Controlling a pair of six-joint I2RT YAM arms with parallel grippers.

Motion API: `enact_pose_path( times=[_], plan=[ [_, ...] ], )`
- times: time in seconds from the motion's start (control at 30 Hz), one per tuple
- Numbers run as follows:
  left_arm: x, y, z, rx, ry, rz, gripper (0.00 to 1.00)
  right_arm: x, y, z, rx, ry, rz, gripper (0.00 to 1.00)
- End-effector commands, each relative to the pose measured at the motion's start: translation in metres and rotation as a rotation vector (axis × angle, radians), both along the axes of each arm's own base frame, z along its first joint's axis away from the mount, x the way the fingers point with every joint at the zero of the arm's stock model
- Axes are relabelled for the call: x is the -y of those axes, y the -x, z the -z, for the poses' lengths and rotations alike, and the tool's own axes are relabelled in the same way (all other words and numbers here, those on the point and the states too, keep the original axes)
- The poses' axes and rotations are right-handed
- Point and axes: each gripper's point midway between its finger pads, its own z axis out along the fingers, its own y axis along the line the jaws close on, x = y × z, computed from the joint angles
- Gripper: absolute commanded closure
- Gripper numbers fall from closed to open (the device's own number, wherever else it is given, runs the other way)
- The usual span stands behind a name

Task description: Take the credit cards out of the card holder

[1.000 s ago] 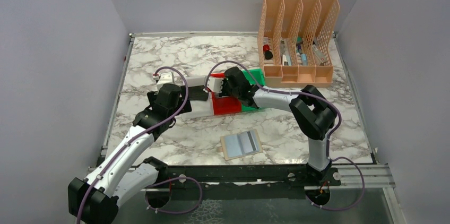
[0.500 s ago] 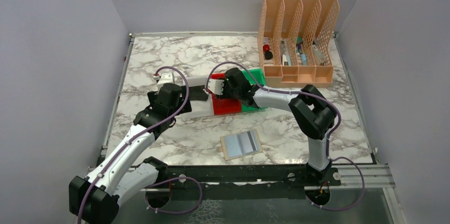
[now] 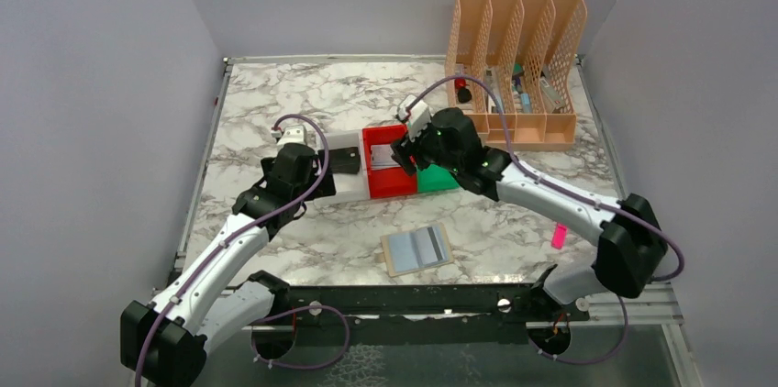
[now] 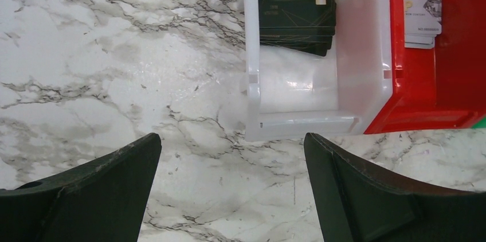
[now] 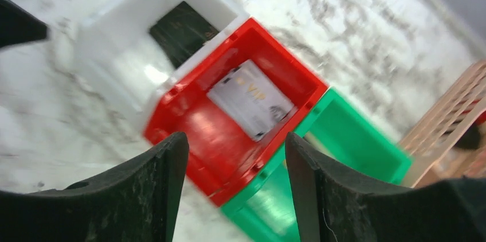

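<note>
The tan card holder (image 3: 417, 249) lies open near the table's front edge, blue-grey inside up, away from both grippers. Black credit cards (image 4: 295, 15) lie stacked in a white tray (image 4: 321, 121). Silvery-grey cards (image 5: 252, 100) lie in the red tray (image 5: 200, 133) beside it. My left gripper (image 4: 231, 139) hangs open over bare marble, just short of the white tray's near wall. Above the seam between the red and green trays, my right gripper (image 5: 232, 184) is open with nothing between its fingers. From above, the right gripper (image 3: 408, 156) sits over the red tray (image 3: 393, 187).
A green tray (image 3: 439, 178) adjoins the red one on the right. A peach file organiser (image 3: 514, 66) with pens and small items stands at the back right. A small pink object (image 3: 558, 237) lies near the right arm's elbow. Grey walls enclose the table.
My right gripper has opened and pulled up and back from the red tray, its elbow swinging right. A silvery card now lies uncovered in that tray. The left arm has barely moved.
</note>
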Motion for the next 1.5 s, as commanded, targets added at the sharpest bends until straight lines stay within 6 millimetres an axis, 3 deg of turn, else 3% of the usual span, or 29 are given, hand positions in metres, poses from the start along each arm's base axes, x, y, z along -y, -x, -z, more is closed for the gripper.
enact_pose_path(
  times=[0.0,0.1,0.17,0.27,0.33,0.53,0.7,0.87,1.27,1.47],
  plan=[
    [0.017,-0.004,-0.014,0.049,0.079,0.077,0.01,0.015,0.072,0.039,-0.532,-0.193,0.181,0.32],
    [0.019,-0.002,-0.016,0.058,0.092,0.088,0.01,0.027,0.112,0.061,-0.709,-0.257,0.210,0.35],
    [0.018,-0.001,-0.017,0.068,0.094,0.088,0.01,0.042,0.128,0.076,-0.788,-0.307,0.304,0.40],
    [0.017,0.001,-0.018,0.079,0.104,0.082,0.01,0.051,0.153,0.084,-0.868,-0.352,0.306,0.43],
    [0.018,0.002,-0.017,0.079,0.114,0.083,0.01,0.062,0.159,0.092,-0.882,-0.337,0.349,0.44],
    [0.019,0.001,-0.016,0.080,0.110,0.092,0.01,0.083,0.169,0.116,-0.876,-0.181,0.473,0.48],
    [0.018,-0.001,-0.019,0.088,0.097,0.090,0.01,0.088,0.174,0.134,-0.841,-0.066,0.553,0.49],
    [0.017,0.001,-0.019,0.092,0.100,0.088,0.01,0.098,0.173,0.140,-0.781,-0.005,0.643,0.48],
    [0.016,0.001,-0.018,0.090,0.092,0.088,0.01,0.073,0.178,0.154,-0.837,0.016,0.547,0.57],
    [0.015,0.000,-0.018,0.091,0.089,0.087,0.01,0.084,0.173,0.160,-0.782,0.092,0.631,0.65]
  ],
)
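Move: The right hand, empty, stands high by the bins. The credit card in the open card holder's right-hand pocket lies roughly 17 cm back, 7 cm to its right and 17 cm below. The red bin is about 5 cm ahead and 3 cm left, the green bin about 6 cm ahead and 8 cm right, both some 15 cm down. From the left hand that card is roughly 12 cm back, 31 cm right and 12 cm below. The right fingertips come down onto the pocketed card near its dark stripe, and press there with a small leftward push at the last. The hand gets there by swinging back from the bins and down, some 18 and 16 cm, and a lesser way right, while the wrist tips steeply down and turns some 30 degrees clockwise; the fingers narrow from about two thirds open to just over a third. ##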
